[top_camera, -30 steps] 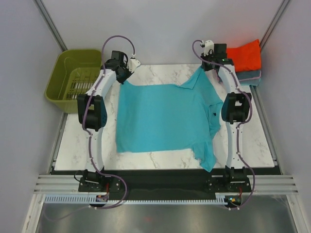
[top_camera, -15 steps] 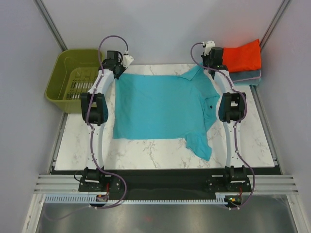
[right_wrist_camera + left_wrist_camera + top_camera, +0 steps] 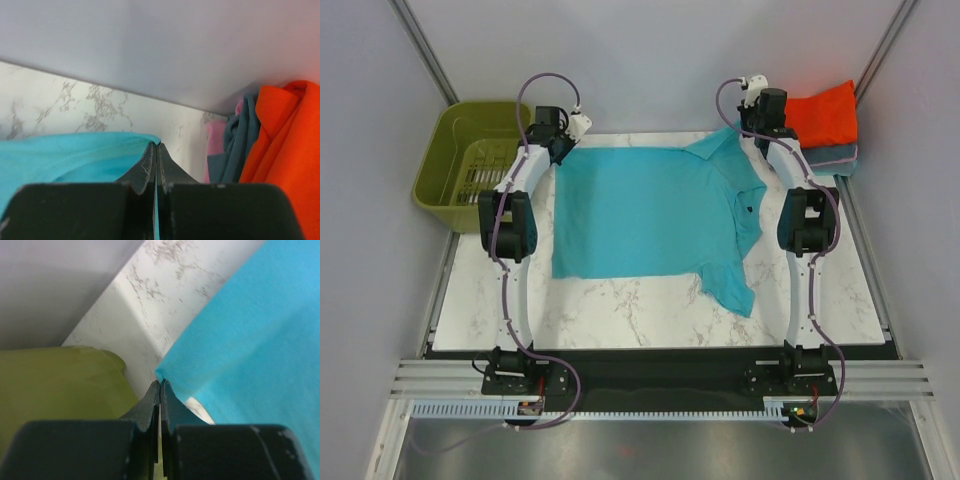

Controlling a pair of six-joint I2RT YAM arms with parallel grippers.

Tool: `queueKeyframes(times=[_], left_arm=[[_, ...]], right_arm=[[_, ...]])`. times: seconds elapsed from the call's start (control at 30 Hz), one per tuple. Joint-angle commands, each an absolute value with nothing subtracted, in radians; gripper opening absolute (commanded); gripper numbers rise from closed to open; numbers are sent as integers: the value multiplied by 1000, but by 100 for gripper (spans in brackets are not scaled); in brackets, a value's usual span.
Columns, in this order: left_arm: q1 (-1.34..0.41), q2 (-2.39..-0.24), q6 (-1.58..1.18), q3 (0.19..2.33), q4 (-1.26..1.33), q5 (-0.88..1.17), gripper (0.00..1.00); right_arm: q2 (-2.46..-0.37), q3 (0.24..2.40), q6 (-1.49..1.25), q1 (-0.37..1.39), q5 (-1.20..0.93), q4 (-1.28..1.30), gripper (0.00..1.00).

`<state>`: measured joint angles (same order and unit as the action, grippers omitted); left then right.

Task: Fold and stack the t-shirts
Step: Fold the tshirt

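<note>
A teal collared t-shirt (image 3: 645,210) lies spread on the marble table, its collar at the far right and one sleeve trailing toward the near edge. My left gripper (image 3: 563,152) is shut on its far left corner; in the left wrist view the jaws (image 3: 160,383) pinch the tip of the teal cloth (image 3: 250,335). At the far right, my right gripper (image 3: 748,133) is shut on the end of the shirt's far sleeve, and teal cloth (image 3: 75,150) runs between its jaws (image 3: 156,145). A folded orange-red t-shirt (image 3: 825,112) rests on a grey-blue one (image 3: 832,157) at the back right.
An olive-green basket (image 3: 470,160) stands on the table's far left corner, close beside the left gripper (image 3: 60,390). The folded pile with the orange (image 3: 285,140), grey-blue (image 3: 240,135) and pink cloth (image 3: 216,145) sits just right of the right gripper. Enclosure walls rise behind.
Both arms have pulled back toward the far edge, dragging the teal shirt with them. The shirt now lies flatter and farther back; its near sleeve has slid away from the front edge.
</note>
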<state>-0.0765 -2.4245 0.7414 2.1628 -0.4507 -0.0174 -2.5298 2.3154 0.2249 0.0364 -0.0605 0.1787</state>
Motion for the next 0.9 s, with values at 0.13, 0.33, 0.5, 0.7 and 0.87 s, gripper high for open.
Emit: queueKeyframes(times=[0.13, 0.33, 0.5, 0.7, 0.87], left_arm=[[-80, -2197, 698, 1991, -411, 43, 2], [-80, -2086, 664, 1858, -411, 78, 2], [-80, -2010, 655, 1731, -410, 106, 2], [-80, -1898, 647, 1577, -400, 114, 2], [-78, -1830, 640, 1481, -391, 115, 2]], right_arm=[[-2235, 2094, 218, 34, -149, 216, 0], [-2082, 1896, 215, 35, -187, 253, 0], [-1973, 1740, 215, 35, -202, 270, 0], [-1820, 1597, 221, 35, -207, 294, 0], [-1701, 1497, 225, 35, -213, 321, 0]])
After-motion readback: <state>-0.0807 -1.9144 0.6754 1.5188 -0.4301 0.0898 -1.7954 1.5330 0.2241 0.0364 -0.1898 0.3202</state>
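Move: The t-shirt is already pinched by its far corners, one in each hand, its near part flat on the table. Its near left corner lies about 36 cm back from the left hand, 3 cm to the right and 10 cm lower; the green box is some 24 cm left and 4 cm back. The near sleeve lies about 44 cm back from the right hand, 9 cm left and 14 cm lower; the folded stack stands roughly 22 cm right of it and 8 cm ahead. The t-shirt's far edge, still pinched at both corners, is drawn back over its flat part towards the near edge, the right hand leading with some 19 cm and the left making about 14. Both rise 4 or 5 cm as they pull; then the left sinks again by half, while the right stays high. Both wrists tip down slightly and the fingers stay shut. ##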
